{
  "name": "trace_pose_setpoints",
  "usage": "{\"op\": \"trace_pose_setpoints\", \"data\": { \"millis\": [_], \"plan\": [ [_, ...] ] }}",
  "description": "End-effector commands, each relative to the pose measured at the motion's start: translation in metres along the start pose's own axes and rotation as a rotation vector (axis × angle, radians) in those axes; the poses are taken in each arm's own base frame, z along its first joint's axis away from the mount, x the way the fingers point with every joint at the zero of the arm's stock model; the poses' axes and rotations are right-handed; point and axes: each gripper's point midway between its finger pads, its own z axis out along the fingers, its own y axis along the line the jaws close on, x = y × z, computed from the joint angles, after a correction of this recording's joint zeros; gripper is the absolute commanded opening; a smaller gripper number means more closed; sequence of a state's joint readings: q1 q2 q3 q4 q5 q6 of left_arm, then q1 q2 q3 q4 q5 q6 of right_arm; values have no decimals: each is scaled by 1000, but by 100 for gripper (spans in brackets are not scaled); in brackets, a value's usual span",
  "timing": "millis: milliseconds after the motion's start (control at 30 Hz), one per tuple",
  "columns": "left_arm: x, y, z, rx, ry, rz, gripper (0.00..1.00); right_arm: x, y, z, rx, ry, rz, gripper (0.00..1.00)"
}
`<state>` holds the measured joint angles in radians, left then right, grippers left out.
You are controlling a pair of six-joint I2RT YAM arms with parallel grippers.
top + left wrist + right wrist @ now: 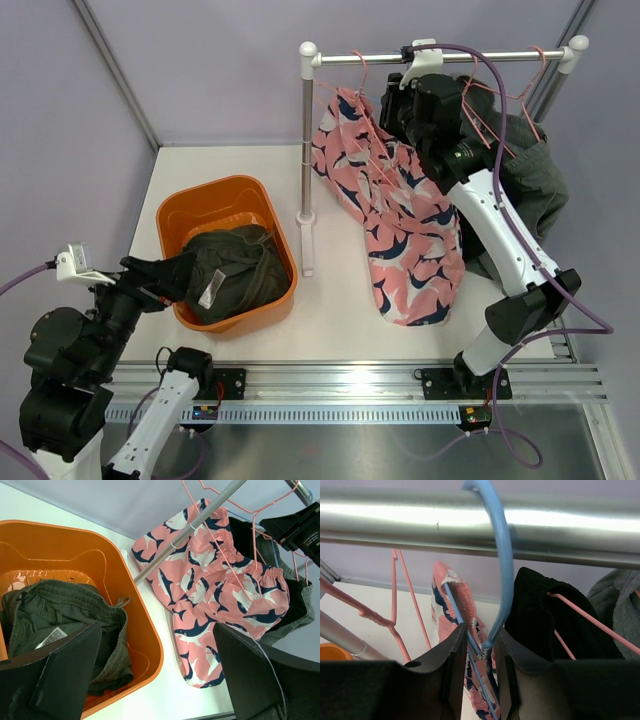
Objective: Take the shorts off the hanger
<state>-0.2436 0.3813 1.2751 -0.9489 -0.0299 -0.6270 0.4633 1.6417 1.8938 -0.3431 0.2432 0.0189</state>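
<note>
The pink shorts with navy-and-white print (410, 230) hang from a blue hanger (502, 570) on the metal rail (450, 57). My right gripper (481, 630) is up at the rail, its jaws close together on the hanger's twisted neck just under the hook. Black shorts (545, 615) and grey shorts (535, 180) hang on pink hangers to the right. Dark olive shorts (235, 275) lie in the orange tub (170, 225). My left gripper (157, 627) is open and empty raised in front of the tub.
The rack's upright post (307, 130) and its foot stand between the tub and the pink shorts. An empty pink hanger (395, 580) hangs left of the blue one. The enclosure's walls close in behind and to the right of the rack.
</note>
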Motion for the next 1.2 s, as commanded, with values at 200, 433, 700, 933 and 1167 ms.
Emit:
{"op": "trace_pose_setpoints", "data": {
  "millis": [200,433,700,933,1167],
  "plan": [
    [-2,2,9,-5,-13,27,99,-8,5,6,-29,-12,-6,28],
    [2,3,15,-6,0,39,99,-19,3,3,-19,-20,-7,0],
    [7,3,25,20,6,88,99,-48,-6,-17,11,-89,10,0],
    [17,7,36,28,48,144,99,-78,-17,-43,48,-138,-6,0],
    [28,7,47,47,88,169,99,-91,-23,-74,42,-172,20,0]
  ]
}}
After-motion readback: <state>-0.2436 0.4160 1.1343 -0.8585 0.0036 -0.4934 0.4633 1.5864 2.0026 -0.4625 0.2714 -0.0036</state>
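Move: The neck of the blue hanger that carries the shark shorts is practically between my half-open right fingers, about 1 cm ahead, 1 cm left and 1 cm lower. The shorts' middle is some 20 cm below that hand, 3 cm left and 2 cm nearer. The empty pink hanger is roughly 7 cm left and 5 cm down. From my left hand the shorts are some 28 cm ahead, 36 cm right and 19 cm lower; the orange basket is about 20 cm ahead, 31 cm below. I settle my right hand about 1 cm further in and down, shut its fingers on the blue hanger's neck and hold briefly, then lift it about 5 cm while drawing back and to the right, to bring the hook over the rail. Meanwhile my left hand, still wide open, sinks and reaches forward about 4 cm each way, over the basket's near side, rolling slightly. ##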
